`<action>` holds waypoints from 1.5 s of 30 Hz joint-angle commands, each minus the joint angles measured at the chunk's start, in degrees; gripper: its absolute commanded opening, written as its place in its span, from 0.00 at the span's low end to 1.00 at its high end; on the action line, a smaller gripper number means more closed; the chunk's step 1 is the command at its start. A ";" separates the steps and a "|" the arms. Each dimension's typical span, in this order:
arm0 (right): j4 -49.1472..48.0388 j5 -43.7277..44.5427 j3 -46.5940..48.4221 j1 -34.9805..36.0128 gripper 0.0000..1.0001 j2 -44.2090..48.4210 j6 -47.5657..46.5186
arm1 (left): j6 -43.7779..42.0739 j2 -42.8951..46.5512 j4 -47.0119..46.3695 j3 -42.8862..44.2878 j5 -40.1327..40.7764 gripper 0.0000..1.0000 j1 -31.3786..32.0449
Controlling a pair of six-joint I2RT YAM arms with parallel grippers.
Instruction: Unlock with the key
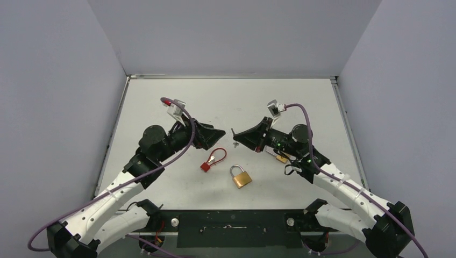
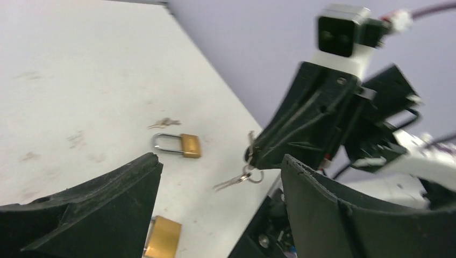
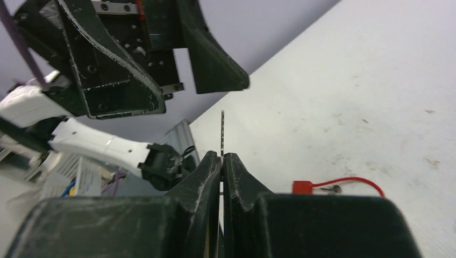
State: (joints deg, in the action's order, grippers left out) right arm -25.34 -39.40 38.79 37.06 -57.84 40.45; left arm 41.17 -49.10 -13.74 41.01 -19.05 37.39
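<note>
My right gripper is shut on a thin metal key, whose blade sticks out edge-on past the fingertips. In the left wrist view a ring with further keys dangles under that gripper. In the top view my right gripper holds the key above the table, tip towards the back of the table. My left gripper stands wide open with nothing between its fingers, just left of the key. A brass padlock lies shut on the table in front of both grippers.
A red cable lock lies under my left gripper, also visible as the red lock. A second brass padlock lies beneath my right arm; in the left wrist view a padlock has loose keys beside it.
</note>
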 commanded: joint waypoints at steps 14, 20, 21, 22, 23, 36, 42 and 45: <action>38.25 39.12 -7.25 -5.53 0.00 10.94 -2.79 | 18.65 -25.00 16.16 4.47 35.98 0.68 20.30; 41.45 38.46 -9.89 -6.43 0.00 14.93 -4.52 | 27.47 -40.94 24.99 14.44 46.11 0.60 26.21; 41.58 37.91 -10.21 -6.51 0.00 15.70 -5.04 | 27.96 -42.41 25.70 15.64 46.96 0.60 26.44; 41.60 37.32 -10.69 -6.55 0.00 16.74 -5.42 | 28.74 -43.87 26.45 16.60 47.42 0.59 26.47; 41.60 36.80 -10.95 -6.60 0.00 17.22 -5.80 | 29.08 -44.98 26.76 17.36 47.84 0.59 26.55; 43.39 36.60 -12.61 -7.09 0.00 20.45 -8.92 | 37.03 -54.77 40.96 25.79 50.72 0.42 27.89; 42.72 36.24 -12.84 -7.18 0.00 19.88 -8.68 | 39.68 -56.04 42.63 25.19 50.52 0.42 27.92; 42.00 36.12 -13.10 -7.18 0.00 19.66 -8.37 | 39.74 -57.29 43.94 26.28 51.55 0.42 27.33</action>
State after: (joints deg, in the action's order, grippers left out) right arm 18.96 -3.05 26.04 30.30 -38.17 32.29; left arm 78.46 -104.64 26.39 64.51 29.76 65.19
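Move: The big padlock lies on the table about 32 cm below the left hand, 9 cm to its right and 2 cm back. Of that padlock, the red cable lock is some 11 cm left and 7 cm farther out, the small padlock about 15 cm right and 9 cm farther out. From the right hand, which still holds the key, the big padlock is 29 cm below, 4 cm right and 1 cm ahead. Left sinks some 30 cm to the big padlock, pitching down, fingers narrowing; right carries the key down and right. ##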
